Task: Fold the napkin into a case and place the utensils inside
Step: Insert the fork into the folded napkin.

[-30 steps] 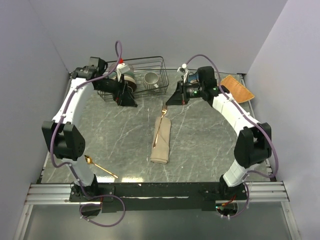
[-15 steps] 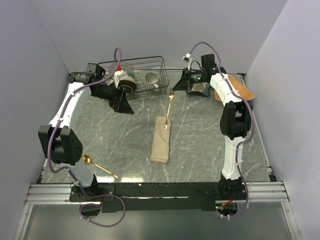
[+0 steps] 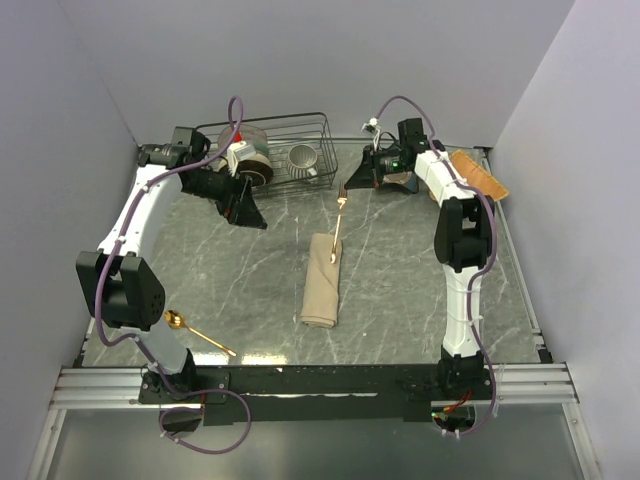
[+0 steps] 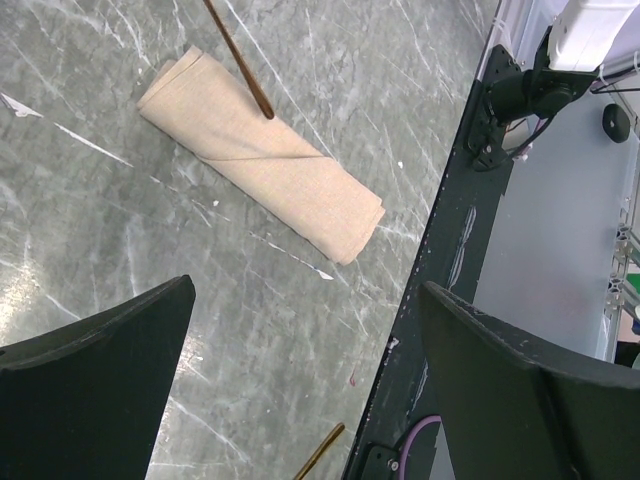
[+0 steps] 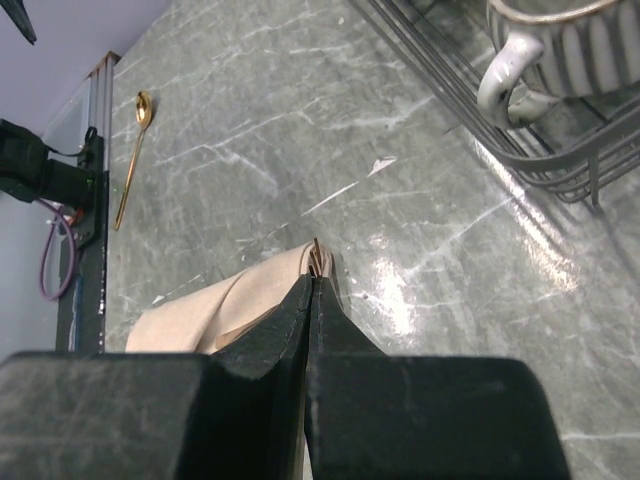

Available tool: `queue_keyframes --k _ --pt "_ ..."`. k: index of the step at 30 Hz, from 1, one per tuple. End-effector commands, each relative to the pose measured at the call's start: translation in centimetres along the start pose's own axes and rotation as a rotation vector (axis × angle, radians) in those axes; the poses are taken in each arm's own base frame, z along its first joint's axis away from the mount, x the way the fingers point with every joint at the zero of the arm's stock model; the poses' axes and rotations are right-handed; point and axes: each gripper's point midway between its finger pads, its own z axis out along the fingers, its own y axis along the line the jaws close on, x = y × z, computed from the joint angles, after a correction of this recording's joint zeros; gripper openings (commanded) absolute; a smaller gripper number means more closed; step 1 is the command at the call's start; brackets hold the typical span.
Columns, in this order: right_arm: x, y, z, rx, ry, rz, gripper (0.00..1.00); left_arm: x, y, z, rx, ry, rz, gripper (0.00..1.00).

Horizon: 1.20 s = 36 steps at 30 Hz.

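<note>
The napkin lies folded as a long narrow beige case [image 3: 322,280] in the middle of the table; it also shows in the left wrist view [image 4: 260,150] and the right wrist view [image 5: 200,305]. My right gripper [image 3: 352,184] is shut on the tine end of the gold fork [image 3: 337,225]. The fork slants down, and its handle tip hangs in the air above the case's far half. The tines peek past my shut right gripper [image 5: 313,290]. The gold spoon [image 3: 200,335] lies at the near left. My left gripper [image 3: 250,212] is open and empty, above the far left of the table.
A wire basket [image 3: 318,125] with a grey mug [image 3: 303,160] and other crockery stands at the back. An orange woven mat [image 3: 478,175] lies at the back right. The table's black near edge [image 4: 470,250] and the spoon's handle tip [image 4: 320,462] show in the left wrist view.
My right arm has swung back and lowered the fork's tine end, drawing the fork farther away along the case. My left gripper has shifted slightly left.
</note>
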Motion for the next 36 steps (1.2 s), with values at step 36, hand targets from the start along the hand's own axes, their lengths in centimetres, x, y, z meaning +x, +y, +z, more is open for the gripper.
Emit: queue_keyframes --k 36 --pt "4.2 6.3 3.0 -0.142 -0.035 0.158 0.0 2.2 -2.4 -0.5 0.023 0.003 -0.02 0.99"
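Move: The right hand holds the fork by its tine end, handle slanting back and down. The folded napkin's middle lies about 20 cm back, 6 cm left and 15 cm below it. From that hand, the ribbed cup in the rack is some 7 cm ahead and 13 cm left, the star bowl about 7 cm ahead and 9 cm right. From the idle left hand the napkin is roughly 16 cm right, 4 cm back and 24 cm below. Right hand, keeping its pinch, draws back about 8 cm and down 6, feeding the fork handle under the napkin's fold. ##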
